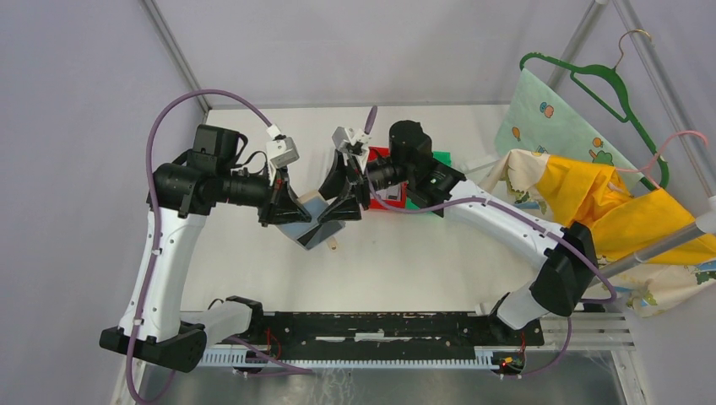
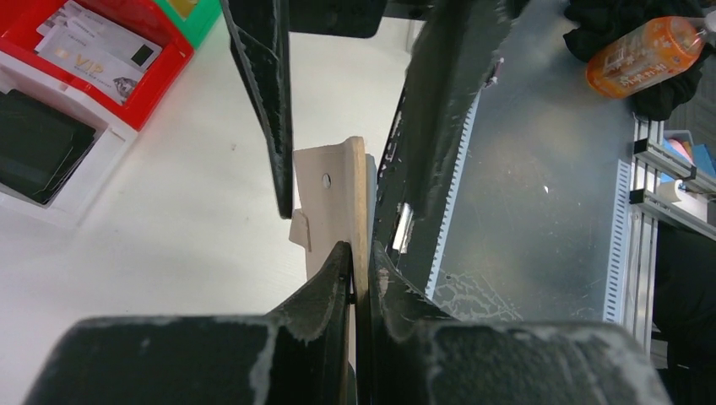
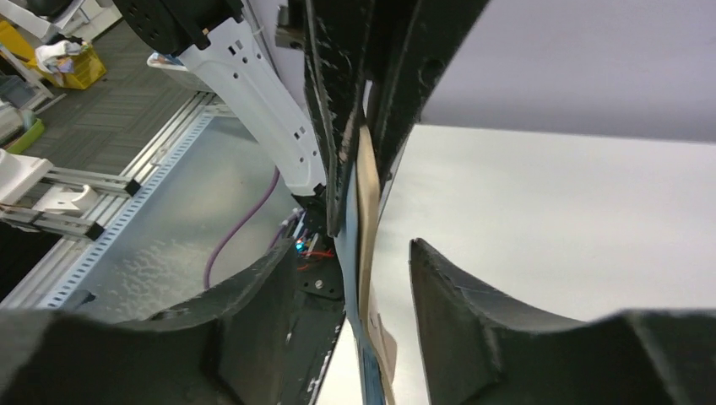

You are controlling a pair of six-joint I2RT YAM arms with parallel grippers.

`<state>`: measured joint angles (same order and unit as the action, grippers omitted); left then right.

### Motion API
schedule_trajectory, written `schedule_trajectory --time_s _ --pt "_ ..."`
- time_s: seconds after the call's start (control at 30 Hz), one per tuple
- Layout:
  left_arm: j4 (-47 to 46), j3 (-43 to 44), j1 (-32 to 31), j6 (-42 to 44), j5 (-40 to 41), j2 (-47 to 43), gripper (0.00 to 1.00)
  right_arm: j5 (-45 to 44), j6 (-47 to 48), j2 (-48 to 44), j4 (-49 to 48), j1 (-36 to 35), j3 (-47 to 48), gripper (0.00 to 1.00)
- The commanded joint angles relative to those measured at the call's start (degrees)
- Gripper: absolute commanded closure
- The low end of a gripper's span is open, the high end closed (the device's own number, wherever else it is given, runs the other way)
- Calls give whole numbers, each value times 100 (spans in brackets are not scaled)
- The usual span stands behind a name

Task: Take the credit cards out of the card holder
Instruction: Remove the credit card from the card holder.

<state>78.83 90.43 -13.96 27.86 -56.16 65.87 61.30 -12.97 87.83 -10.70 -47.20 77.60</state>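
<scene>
The card holder (image 1: 311, 231) hangs open above the table centre, tan outside and blue-grey inside. My left gripper (image 1: 295, 218) is shut on one edge of the card holder (image 2: 333, 194), and its fingertips (image 2: 338, 266) pinch the tan panel. My right gripper (image 3: 350, 274) stands open astride the far edge of the card holder (image 3: 368, 202), which shows edge-on with a gap on both sides. Pale credit cards (image 2: 93, 49) lie in the red bin (image 2: 165, 72). I cannot tell whether any are inside the holder.
The red bin (image 1: 379, 157) and a green bin (image 1: 441, 159) sit behind the right gripper. A white bin (image 2: 80, 198) with dark contents adjoins the red one. Cloth and a green hanger (image 1: 591, 84) are at the right. An orange bottle (image 2: 646, 55) lies off the table.
</scene>
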Motion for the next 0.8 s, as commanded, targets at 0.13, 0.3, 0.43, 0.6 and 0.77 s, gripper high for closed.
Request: schedule_trajectory --time_s 0.13,0.3,0.43,0.6,0.77 --pt "192 423 -28 440 -384 -35 98 102 750 74 971 -86 291 72" --pt "501 875 -36 516 -342 151 85 168 468 -44 631 -101 216 100" --pt "23 494 -37 -10 -291 51 18 -3 -946 -367 -1406 -75 -359 100" --pt "-1230 -183 -38 -909 -603 -509 0 -751 -2625 -764 -3640 84 -1246 100" --pt "-2097 -813 -39 -1725 -854 -938 0 -2657 -4417 -1202 -6481 128 -2683 100"
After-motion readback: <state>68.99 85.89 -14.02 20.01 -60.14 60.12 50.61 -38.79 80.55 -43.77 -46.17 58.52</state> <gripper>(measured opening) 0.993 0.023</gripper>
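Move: The card holder is pinched in the left fingers; its middle lies some 4 cm to that hand's right, about 1 cm back and 2 cm below. From the right hand, whose open fingers already straddle it, its middle is roughly 3 cm below, 2 cm back and 1 cm to the left. From the right hand, the white tray stands about 24 cm ahead and 4 cm right, the red tray about 24 cm ahead and 13 cm right, both some 32 cm lower. The right hand sinks about 2.5 cm along the card holder while its fingers close and pinch it, and the left hand, still gripping, rises some 2 cm, then spreads its fingers wide to let go and stays around the holder's left part. Once the left has opened, the right hand keeps its pinch and draws the holder up about 3 cm and 2 cm to the right, its wrist twisting some 15–20 degrees. ##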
